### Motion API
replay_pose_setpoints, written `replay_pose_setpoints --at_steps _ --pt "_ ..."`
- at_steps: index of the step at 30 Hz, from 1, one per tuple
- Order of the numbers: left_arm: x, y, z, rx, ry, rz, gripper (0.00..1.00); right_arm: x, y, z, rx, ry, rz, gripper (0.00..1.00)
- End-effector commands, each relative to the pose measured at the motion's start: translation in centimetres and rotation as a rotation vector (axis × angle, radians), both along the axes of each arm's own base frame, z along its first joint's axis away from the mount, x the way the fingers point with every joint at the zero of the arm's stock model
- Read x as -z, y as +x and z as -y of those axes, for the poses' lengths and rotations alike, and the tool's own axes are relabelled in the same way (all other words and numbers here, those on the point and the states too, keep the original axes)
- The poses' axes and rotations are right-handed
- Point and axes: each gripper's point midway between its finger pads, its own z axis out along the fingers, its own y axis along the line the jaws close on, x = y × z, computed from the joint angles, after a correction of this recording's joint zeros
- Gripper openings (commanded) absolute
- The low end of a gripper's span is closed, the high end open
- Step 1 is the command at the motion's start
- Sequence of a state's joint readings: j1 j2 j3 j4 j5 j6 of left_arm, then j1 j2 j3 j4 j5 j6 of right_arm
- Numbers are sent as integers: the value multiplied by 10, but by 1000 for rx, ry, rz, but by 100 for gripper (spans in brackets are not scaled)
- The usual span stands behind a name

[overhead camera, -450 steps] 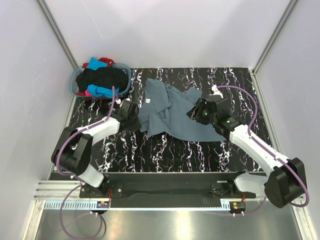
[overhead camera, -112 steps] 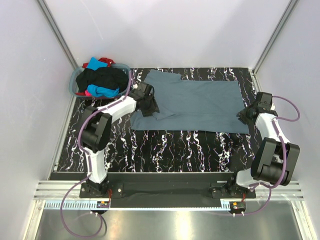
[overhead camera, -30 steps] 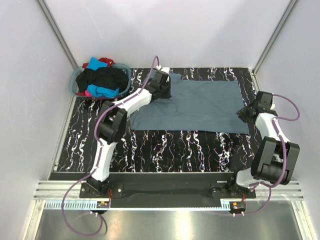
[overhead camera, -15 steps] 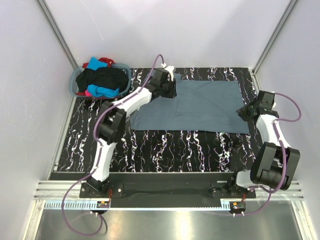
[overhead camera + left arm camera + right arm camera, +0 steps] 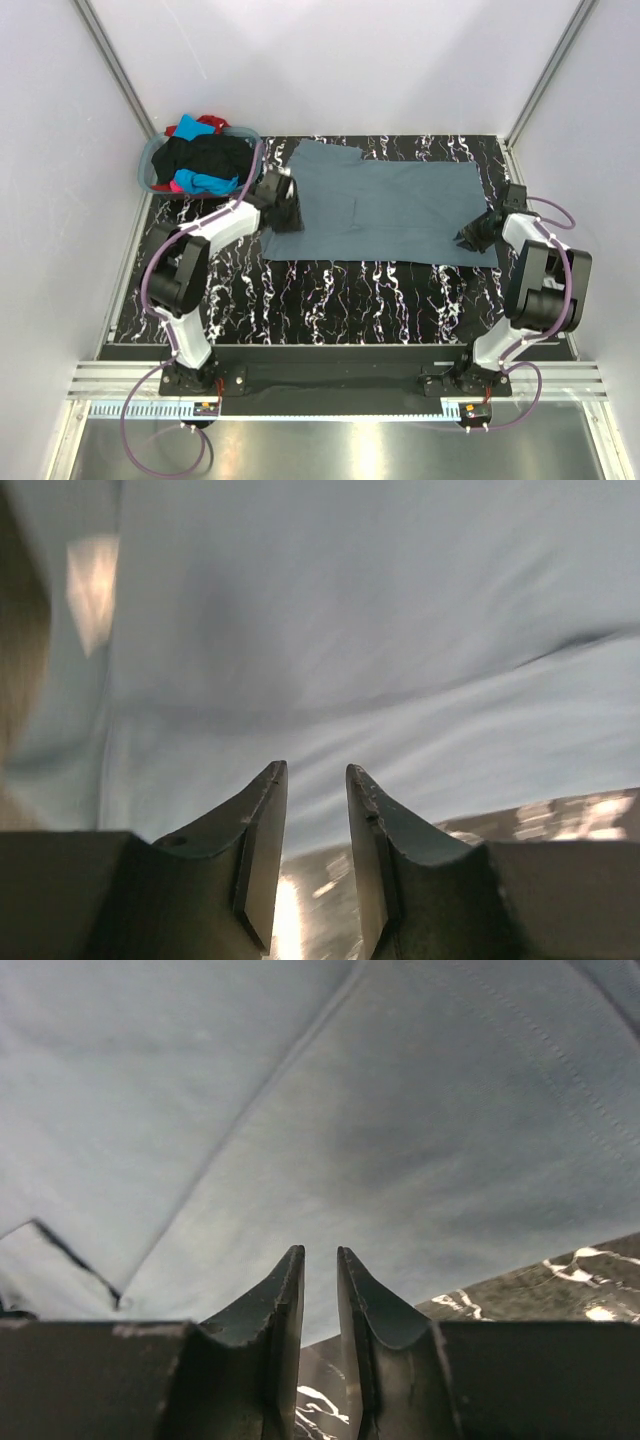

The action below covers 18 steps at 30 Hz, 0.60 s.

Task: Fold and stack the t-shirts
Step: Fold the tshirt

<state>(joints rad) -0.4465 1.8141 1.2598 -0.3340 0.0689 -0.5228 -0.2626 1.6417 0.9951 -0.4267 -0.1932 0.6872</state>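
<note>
A slate blue-grey t-shirt (image 5: 400, 205) lies spread flat on the black marbled table (image 5: 330, 290). My left gripper (image 5: 290, 208) sits low at the shirt's left edge. In the left wrist view it (image 5: 315, 772) is open with nothing between the fingers, and the shirt (image 5: 350, 630) lies just ahead. My right gripper (image 5: 470, 238) rests at the shirt's near right corner. In the right wrist view it (image 5: 320, 1252) stands slightly open and empty, with the fabric (image 5: 400, 1110) in front. More t-shirts, black (image 5: 205, 155), turquoise (image 5: 200, 183) and red (image 5: 208, 122), are piled in the basket.
The round grey-blue laundry basket (image 5: 148, 170) stands at the table's back left corner, close behind my left arm. White walls with metal rails enclose the table on three sides. Bare marbled table runs along the shirt's near side.
My left gripper has opened, letting go of the fabric near the collar, and has drawn back left to the shirt's edge. The shirt's left part now lies spread out. My right gripper shifted slightly towards the near right corner.
</note>
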Motion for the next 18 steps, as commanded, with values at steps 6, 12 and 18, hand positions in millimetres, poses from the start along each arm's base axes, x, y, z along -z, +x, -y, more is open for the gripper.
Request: replay_pose_setpoints --at_steps 6,12,18 --pt "45 -34 -28 -105 119 -124 35 18 -15 31 34 -138 -103 24" --pt "54 -56 -35 -135 154 -143 36 32 -46 60 92 -162 -175 24" --pt "76 -85 -57 -166 239 -180 36 48 -73 77 143 -139 -256 23"
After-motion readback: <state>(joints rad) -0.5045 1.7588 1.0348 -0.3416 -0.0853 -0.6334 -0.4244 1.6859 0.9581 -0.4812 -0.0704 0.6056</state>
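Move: The t-shirt's near left corner lies about 7 cm back of my left hand, 8 cm to its left and 7 cm below it. The clothes basket is some 19 cm ahead and 20 cm left of that hand, the cloth flap on the far edge about 23 cm ahead and 9 cm right. From my right hand, the near right corner is about 5 cm back, 8 cm right and 4 cm down; the far right corner is roughly 22 cm ahead and 6 cm right. I bring both hands down to the near corners of the t-shirt, fingers staying part open. My left drops fast and back, about 6 cm each way with some 3 cm to the left, then eases back low along the cloth by the near edge. My right sinks first, then sweeps right and back towards its corner, roughly 9 cm in all, tilting some 10 degrees to point more steeply down. ##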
